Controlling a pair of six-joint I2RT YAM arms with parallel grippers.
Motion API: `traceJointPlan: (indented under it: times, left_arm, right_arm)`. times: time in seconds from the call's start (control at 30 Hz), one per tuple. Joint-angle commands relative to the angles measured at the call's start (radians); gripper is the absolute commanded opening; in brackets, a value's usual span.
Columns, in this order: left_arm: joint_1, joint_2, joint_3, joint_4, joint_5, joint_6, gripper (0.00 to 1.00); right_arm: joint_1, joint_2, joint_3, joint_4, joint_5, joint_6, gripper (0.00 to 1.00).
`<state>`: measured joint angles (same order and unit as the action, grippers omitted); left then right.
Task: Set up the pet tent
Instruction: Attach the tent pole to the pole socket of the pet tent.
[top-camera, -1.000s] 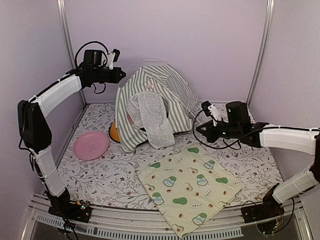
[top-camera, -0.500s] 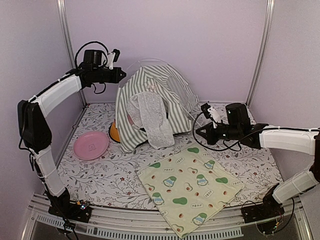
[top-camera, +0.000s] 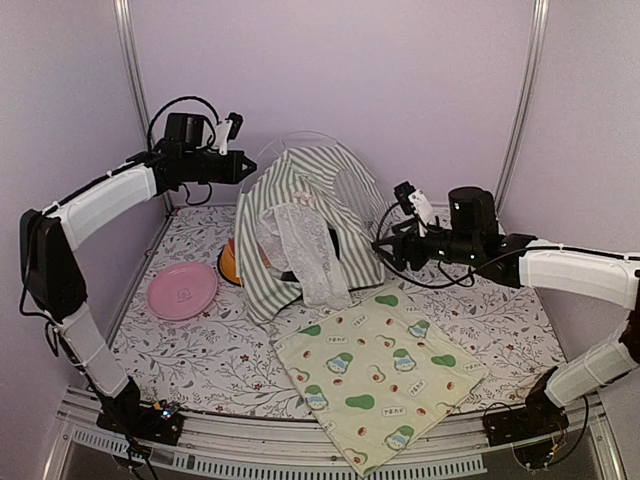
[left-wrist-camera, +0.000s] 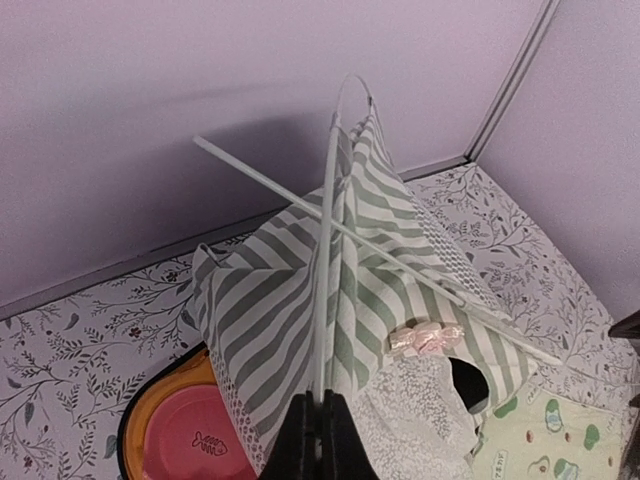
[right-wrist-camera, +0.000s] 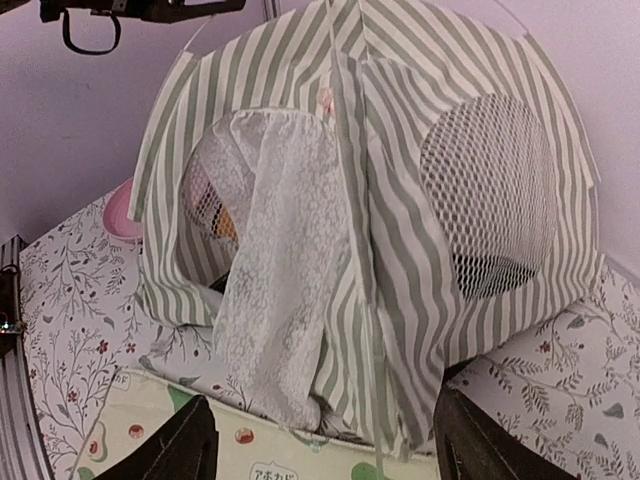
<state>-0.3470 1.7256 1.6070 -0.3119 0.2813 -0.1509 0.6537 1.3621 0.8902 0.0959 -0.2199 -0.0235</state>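
Note:
The pet tent (top-camera: 310, 215) stands at the back of the table, green-and-white striped, with its lace curtain (top-camera: 300, 245) hanging over the door. My left gripper (top-camera: 244, 165) is up by the tent's top left, shut on a thin white pole (left-wrist-camera: 325, 290) that arcs over the fabric (left-wrist-camera: 270, 310); in the left wrist view my left gripper (left-wrist-camera: 320, 435) pinches that pole between its tips. My right gripper (top-camera: 385, 250) is open at the tent's right front corner, just short of the fabric. In the right wrist view the round mesh window (right-wrist-camera: 490, 190) and curtain (right-wrist-camera: 280, 250) sit above my right gripper (right-wrist-camera: 335, 455), with nothing in it.
An orange pet bowl (top-camera: 228, 265) sits partly under the tent's left side. A pink plate (top-camera: 182, 290) lies to the left. The avocado-print mat (top-camera: 380, 375) is spread in front, its far edge near the tent. Enclosure walls and metal uprights stand close behind.
My right gripper has opened and moved left up to the tent's right front corner. My left gripper shifted slightly toward the table's front with the pole, and the tent's top moved with it.

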Motion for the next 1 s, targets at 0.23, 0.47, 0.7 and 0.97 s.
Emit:
traceJointPlan:
  times: [0.23, 0.47, 0.7, 0.97]
  left_arm:
    - [-0.070, -0.228, -0.163, 0.052, 0.056, -0.032, 0.00]
    - [-0.073, -0.281, -0.212, 0.034, 0.081, -0.012, 0.00]
    - [-0.074, -0.328, -0.235, 0.034, 0.094, -0.003, 0.00]
    - [-0.071, -0.359, -0.237, 0.009, 0.096, 0.014, 0.00]
  right_arm:
    - [0.064, 0.399, 0.626, -0.091, -0.015, -0.171, 0.70]
    - [0.149, 0.568, 0.886, -0.146, 0.025, -0.226, 0.71]
    - [0.152, 0.724, 1.105, -0.218, 0.018, -0.252, 0.63]
    - [0.158, 0.774, 1.189, -0.227, 0.011, -0.257, 0.41]
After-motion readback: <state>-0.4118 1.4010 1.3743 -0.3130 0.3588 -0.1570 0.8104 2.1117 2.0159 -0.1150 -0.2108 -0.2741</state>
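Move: The straight white pole crosses the tent's top some 17 cm ahead of the right hand, 17 cm to its left and 9 cm higher. The curved pole's end in the left fingers is about 16 cm ahead of the right hand, 28 cm to its left and 8 cm higher. The lace curtain hangs around 10 cm ahead, 16 cm left and 12 cm below. From the left hand, the straight pole's grasping spot lies about 11 cm right, 2 cm ahead, level in height. The straight pole near its crossing is what the open right hand reaches for: it swings about 20 cm left, rising and going forward some 10 cm each, its fingers tipping upward and half closing late around the pole without clear contact. Meanwhile the left hand, still pinching the curved pole's end, draws it back about 10 cm and slightly up. ##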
